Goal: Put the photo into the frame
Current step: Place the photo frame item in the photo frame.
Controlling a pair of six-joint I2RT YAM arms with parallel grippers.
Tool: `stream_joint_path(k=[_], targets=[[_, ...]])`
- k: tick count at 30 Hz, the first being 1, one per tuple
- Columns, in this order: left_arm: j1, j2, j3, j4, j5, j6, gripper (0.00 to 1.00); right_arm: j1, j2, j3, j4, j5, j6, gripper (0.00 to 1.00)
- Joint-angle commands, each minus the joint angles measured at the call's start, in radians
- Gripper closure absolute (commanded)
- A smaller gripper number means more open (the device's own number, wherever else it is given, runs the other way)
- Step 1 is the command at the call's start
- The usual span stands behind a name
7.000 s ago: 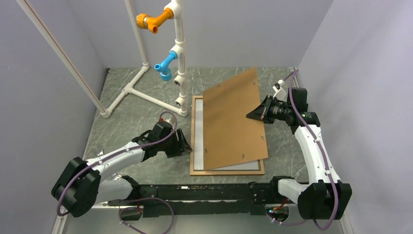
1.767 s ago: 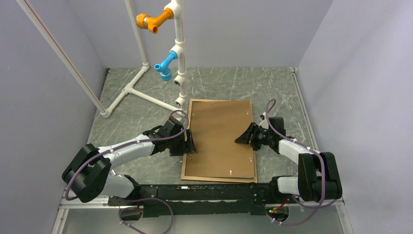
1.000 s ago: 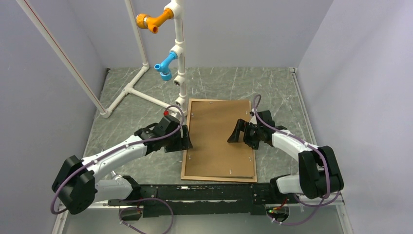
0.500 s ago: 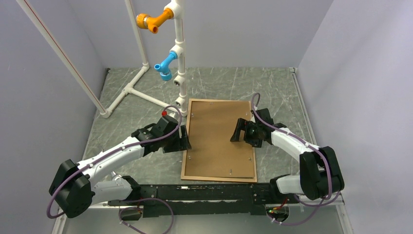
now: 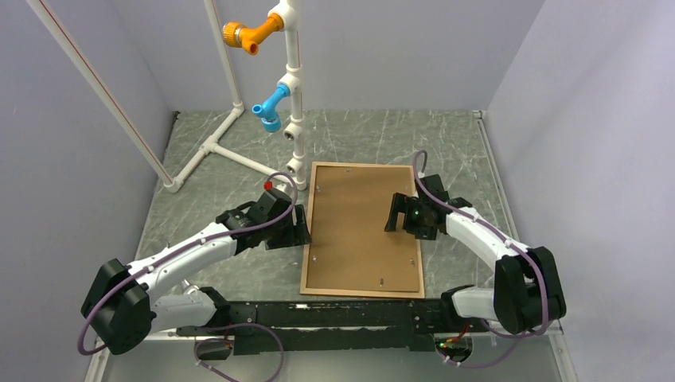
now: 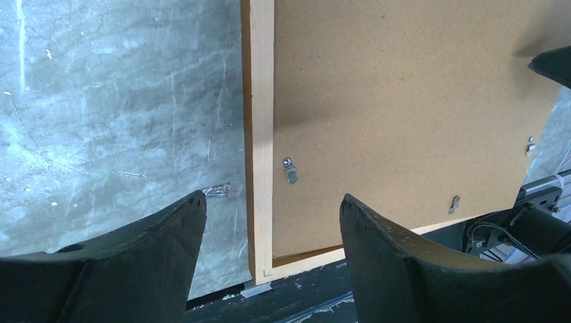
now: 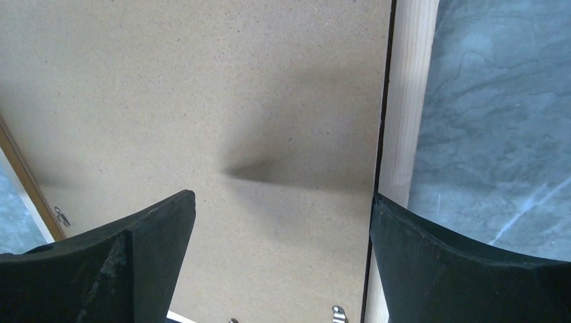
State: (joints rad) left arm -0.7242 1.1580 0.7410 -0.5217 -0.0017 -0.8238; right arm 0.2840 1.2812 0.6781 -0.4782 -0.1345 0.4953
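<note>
The frame [image 5: 362, 293] lies face down on the grey marble table, and the brown hardboard backing sheet [image 5: 362, 227] fills it. The photo is hidden under that sheet. My left gripper [image 5: 302, 227] hovers open over the frame's left rail [image 6: 261, 134], one finger over the table and the other over the backing sheet [image 6: 404, 101]. My right gripper [image 5: 392, 215] is open above the sheet's right side [image 7: 236, 87], next to the right rail [image 7: 407, 101]. Neither gripper holds anything. Small metal clips [image 6: 291, 171] sit on the sheet's edges.
A white PVC pipe stand [image 5: 293, 95] with an orange fitting [image 5: 243, 33] and a blue fitting [image 5: 271, 107] rises just behind the frame's far left corner. A black rail [image 5: 318, 314] runs along the near table edge. Grey walls close in on both sides.
The frame with its backing sheet has slid slightly right and squared up. My right gripper shifted a little right. Seconds earlier the right gripper held that sheet tilted above the frame.
</note>
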Motion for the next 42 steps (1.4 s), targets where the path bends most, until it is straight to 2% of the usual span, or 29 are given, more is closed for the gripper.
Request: stream_joint_path(k=[1,14,26,33,37,42], targets=[[-0.005,0.002,0.027,0.012,-0.011,0.009,0.24,-0.004,-0.042,0.062,-0.077,0.075,-0.033,0.00],[-0.005,0.030,0.027,0.020,-0.007,0.010,0.24,-0.005,-0.084,0.125,-0.146,0.096,-0.047,0.00],[-0.004,0.073,0.015,0.023,-0.007,0.009,0.24,-0.069,-0.044,0.065,-0.132,0.098,-0.012,0.05],[-0.003,0.141,0.012,0.041,0.024,0.002,0.25,-0.069,0.009,0.028,-0.102,0.132,0.003,0.11],[-0.001,0.168,0.011,0.049,0.037,0.001,0.25,-0.060,0.056,0.022,-0.084,0.131,0.009,0.23],[-0.002,0.178,0.011,0.047,0.036,0.002,0.25,-0.014,0.137,0.041,-0.077,0.172,0.033,0.28]])
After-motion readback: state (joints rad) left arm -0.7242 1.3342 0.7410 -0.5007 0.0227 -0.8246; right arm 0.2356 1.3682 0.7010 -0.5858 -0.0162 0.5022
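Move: The frame's right rail runs lengthwise about 5 cm to the right of the right hand and 3 cm below it. The backing board's middle is some 8 cm to that hand's left and 3 cm ahead, and a metal clip sits 3 cm right and 6 cm back. The left hand hovers over the left rail, about 8 cm below and 1 cm right, with a clip 3 cm right and 1 cm back, and the near-left corner 9 cm back and 1 cm right. Upward first, the right hand lifts about 3 cm, crosses to the right over the right rail by some 4 cm, then drops about 5 cm while easing back, its wide-open fingers closing partway so they straddle the rail. The left hand sinks straight down about 4 cm over the left rail, fingers kept open on either side and tilting slightly. ##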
